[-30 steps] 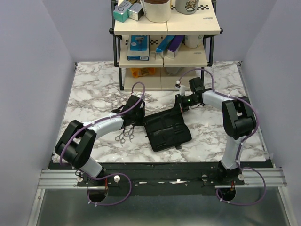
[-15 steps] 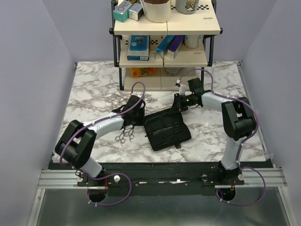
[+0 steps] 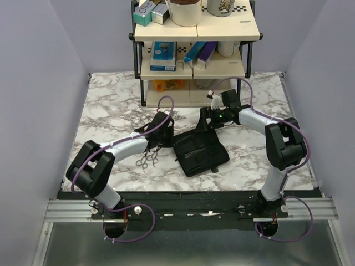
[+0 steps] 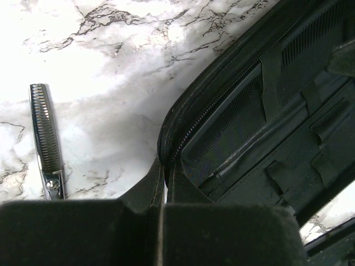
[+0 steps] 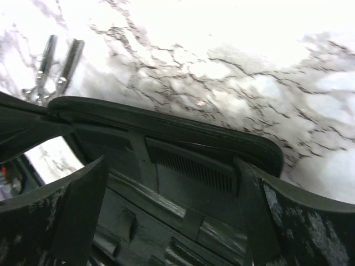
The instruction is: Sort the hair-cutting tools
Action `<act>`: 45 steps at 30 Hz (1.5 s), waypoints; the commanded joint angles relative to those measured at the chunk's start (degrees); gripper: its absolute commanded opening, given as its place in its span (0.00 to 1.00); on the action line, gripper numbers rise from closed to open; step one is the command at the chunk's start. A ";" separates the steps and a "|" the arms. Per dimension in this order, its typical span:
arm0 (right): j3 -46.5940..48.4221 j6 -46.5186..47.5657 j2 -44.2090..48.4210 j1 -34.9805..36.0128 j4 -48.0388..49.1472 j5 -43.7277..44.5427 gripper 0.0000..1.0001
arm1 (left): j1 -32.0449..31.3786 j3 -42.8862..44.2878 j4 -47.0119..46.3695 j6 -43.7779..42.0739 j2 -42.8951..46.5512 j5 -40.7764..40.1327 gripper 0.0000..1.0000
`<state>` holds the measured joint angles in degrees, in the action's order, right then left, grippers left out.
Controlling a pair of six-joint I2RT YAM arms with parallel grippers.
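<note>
The black pouch (image 3: 201, 154) lies open on the marble between both arms. A black comb (image 5: 191, 166) sits tucked under a strap along its far rim, also seen as the comb (image 4: 228, 123) in the left wrist view. Its teeth show on either side of the strap. My right gripper (image 3: 208, 118) hovers open over that rim, fingers either side of the comb, right gripper (image 5: 177, 221) touching nothing. My left gripper (image 3: 161, 134) is shut on the pouch's left corner tab (image 4: 162, 180). Silver scissors (image 3: 147, 160) lie on the table left of the pouch, their toothed blade (image 4: 45, 138) near my left fingers.
A cream shelf unit (image 3: 194, 61) with blue and purple boxes (image 3: 163, 56) and mugs stands at the back centre, just behind the right gripper. Grey walls close off the left and right sides. Bare marble (image 3: 111, 105) lies at the left.
My right gripper has gone from shut to open and drawn back slightly toward the shelf. The pouch has shifted a little to the right. The left arm holds still.
</note>
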<state>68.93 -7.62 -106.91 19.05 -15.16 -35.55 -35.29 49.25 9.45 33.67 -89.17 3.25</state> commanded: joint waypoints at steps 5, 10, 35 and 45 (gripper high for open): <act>2.61 3.40 5.48 0.02 -9.97 13.39 1.00 | -0.84 1.11 0.65 -1.41 -1.19 0.10 0.01; 3.23 3.75 10.32 0.37 -11.47 16.82 1.00 | -0.84 1.11 0.65 -1.06 -1.45 -0.52 0.01; -26.37 -11.98 43.53 15.23 -0.86 32.39 1.00 | 3.12 -1.18 -21.93 7.90 -0.13 16.17 0.00; -28.76 -12.16 46.10 15.23 -4.70 41.35 1.00 | 3.21 -4.25 -24.41 9.31 4.87 18.74 0.00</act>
<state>39.86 -19.51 -61.43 34.13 -19.79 1.54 -32.25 46.48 -11.64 42.09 -88.95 20.18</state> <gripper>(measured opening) 0.998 0.017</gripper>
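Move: The open tool case is pinched at its left corner by the left hand, its middle about 12 cm to that hand's right, 4 cm back and 2 cm lower. From the wide-open right hand at the case's far edge, the middle lies some 13 cm back, 2 cm left and 4 cm below. A comb end pokes out about 20 cm back and 4 cm right of the right hand, 6 cm below; scissors lie 10 cm left, 6 cm back and 5 cm below the left hand. The tool case stays pinched in the shut left fingers, which after a slow start raise its corner about 6 cm while going some 5 cm right, the wrist rolling its left side down. The open right hand leaves the far edge rightward, arches up and back over the case, then sinks to its near right side, ending 12 cm back and 6 cm right, the wrist turning clockwise. ##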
